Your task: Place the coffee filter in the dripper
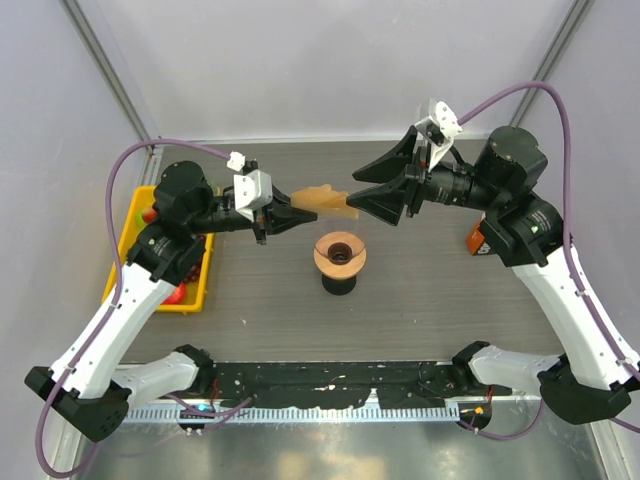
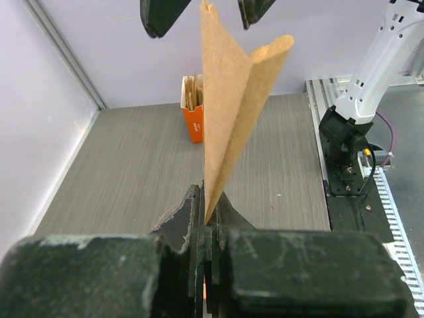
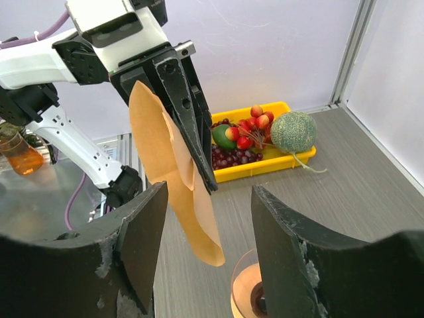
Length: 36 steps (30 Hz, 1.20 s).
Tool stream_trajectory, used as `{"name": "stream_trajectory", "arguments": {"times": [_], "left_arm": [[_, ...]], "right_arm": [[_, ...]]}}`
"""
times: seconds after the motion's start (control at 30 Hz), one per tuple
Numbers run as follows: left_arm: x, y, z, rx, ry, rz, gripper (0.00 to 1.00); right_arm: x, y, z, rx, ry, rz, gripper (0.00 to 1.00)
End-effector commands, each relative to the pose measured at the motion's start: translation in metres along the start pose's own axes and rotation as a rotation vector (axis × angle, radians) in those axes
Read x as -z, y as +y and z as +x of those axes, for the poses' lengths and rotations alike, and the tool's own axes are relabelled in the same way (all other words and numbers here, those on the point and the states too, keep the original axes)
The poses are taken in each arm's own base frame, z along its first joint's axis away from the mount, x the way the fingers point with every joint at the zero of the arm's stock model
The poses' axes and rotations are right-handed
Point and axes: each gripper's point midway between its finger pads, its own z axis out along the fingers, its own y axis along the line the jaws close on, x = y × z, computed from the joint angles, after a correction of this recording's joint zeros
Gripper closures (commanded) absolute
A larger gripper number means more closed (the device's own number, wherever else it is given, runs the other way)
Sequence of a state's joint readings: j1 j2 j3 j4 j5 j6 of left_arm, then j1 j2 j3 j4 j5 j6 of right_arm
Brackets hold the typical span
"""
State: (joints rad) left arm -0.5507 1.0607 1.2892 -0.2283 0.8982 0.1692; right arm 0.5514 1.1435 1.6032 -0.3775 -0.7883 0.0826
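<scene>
The coffee filter (image 1: 322, 200), a folded tan paper fan, hangs in the air above and just left of the dripper (image 1: 340, 255). My left gripper (image 1: 300, 212) is shut on the filter's pointed end (image 2: 228, 112), and the paper fans away from the fingers. My right gripper (image 1: 355, 188) is open, with one finger inside the filter's wide end (image 3: 165, 159) and one outside, and not touching it. The dripper (image 3: 248, 291), an orange funnel on a black base, stands on the table below the right fingers.
A yellow tray (image 1: 130, 240) of fruit sits at the left edge, with a green melon (image 3: 293, 131) resting on its end. An orange box of filters (image 2: 193, 112) stands at the right side of the table, behind the right arm.
</scene>
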Motion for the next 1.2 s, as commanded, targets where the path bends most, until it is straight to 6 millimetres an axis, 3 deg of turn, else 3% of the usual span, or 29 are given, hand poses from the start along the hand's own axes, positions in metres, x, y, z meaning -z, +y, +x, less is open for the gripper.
{"name": "stream_trajectory", "arguments": {"times": [0.0,0.37,0.53,0.57,0.63,0.73,0.8,0.97,1.17], "left_arm": [[0.002,0.0,-0.023,-0.05,-0.039,-0.009,1.0],[0.001,-0.005,-0.036,-0.033,-0.063,-0.005,0.95],[-0.002,-0.008,-0.035,-0.036,-0.048,0.003,0.91],[-0.002,-0.01,-0.034,-0.038,-0.04,0.011,0.87],[-0.003,-0.013,-0.031,-0.045,-0.023,0.024,0.71],[0.002,-0.017,-0.033,-0.046,-0.021,0.023,0.47],[0.006,-0.022,-0.029,-0.061,-0.007,0.032,0.38],[0.015,-0.027,-0.014,-0.092,0.06,0.035,0.26],[0.015,-0.023,-0.014,-0.124,0.088,0.037,0.24]], "right_arm": [[-0.004,-0.001,-0.004,0.029,-0.025,-0.021,0.41],[-0.009,-0.005,0.018,0.074,0.04,-0.034,0.52],[-0.011,-0.003,0.022,0.098,0.048,-0.053,0.7],[-0.012,-0.003,0.02,0.104,0.044,-0.055,0.73],[-0.012,-0.002,0.016,0.125,0.036,-0.068,0.92],[-0.009,0.003,0.012,0.178,0.026,-0.09,0.95],[-0.006,0.006,0.015,0.227,0.03,-0.105,0.95],[0.0,0.016,0.022,0.308,0.043,-0.162,0.95],[0.001,0.021,0.032,0.36,0.074,-0.2,0.95]]}}
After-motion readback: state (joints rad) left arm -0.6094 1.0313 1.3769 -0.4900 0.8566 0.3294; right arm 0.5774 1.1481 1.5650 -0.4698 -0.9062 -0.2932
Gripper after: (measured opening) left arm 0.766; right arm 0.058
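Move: The coffee filter is already pinched in the left fingers, its middle about 3 cm to the right of them and 3 cm above. From the open right gripper that middle lies some 4 cm to the left, 4 cm below and about 1 cm back. The dripper stands below both hands: from the left one about 4 cm ahead, 6 cm right and 28 cm down; from the right one about 4 cm ahead, 2 cm left and 34 cm down. Lower the right gripper about 3 cm, easing slightly left and forward, and pinch the free edge of the filter. As it shuts, open the left fingers wide to let go, drawing that hand back about 3 cm, first rising a little, then sinking. Keep the right pinch, ease back some 2 cm and roll that wrist about 15 degrees, forward side up. ##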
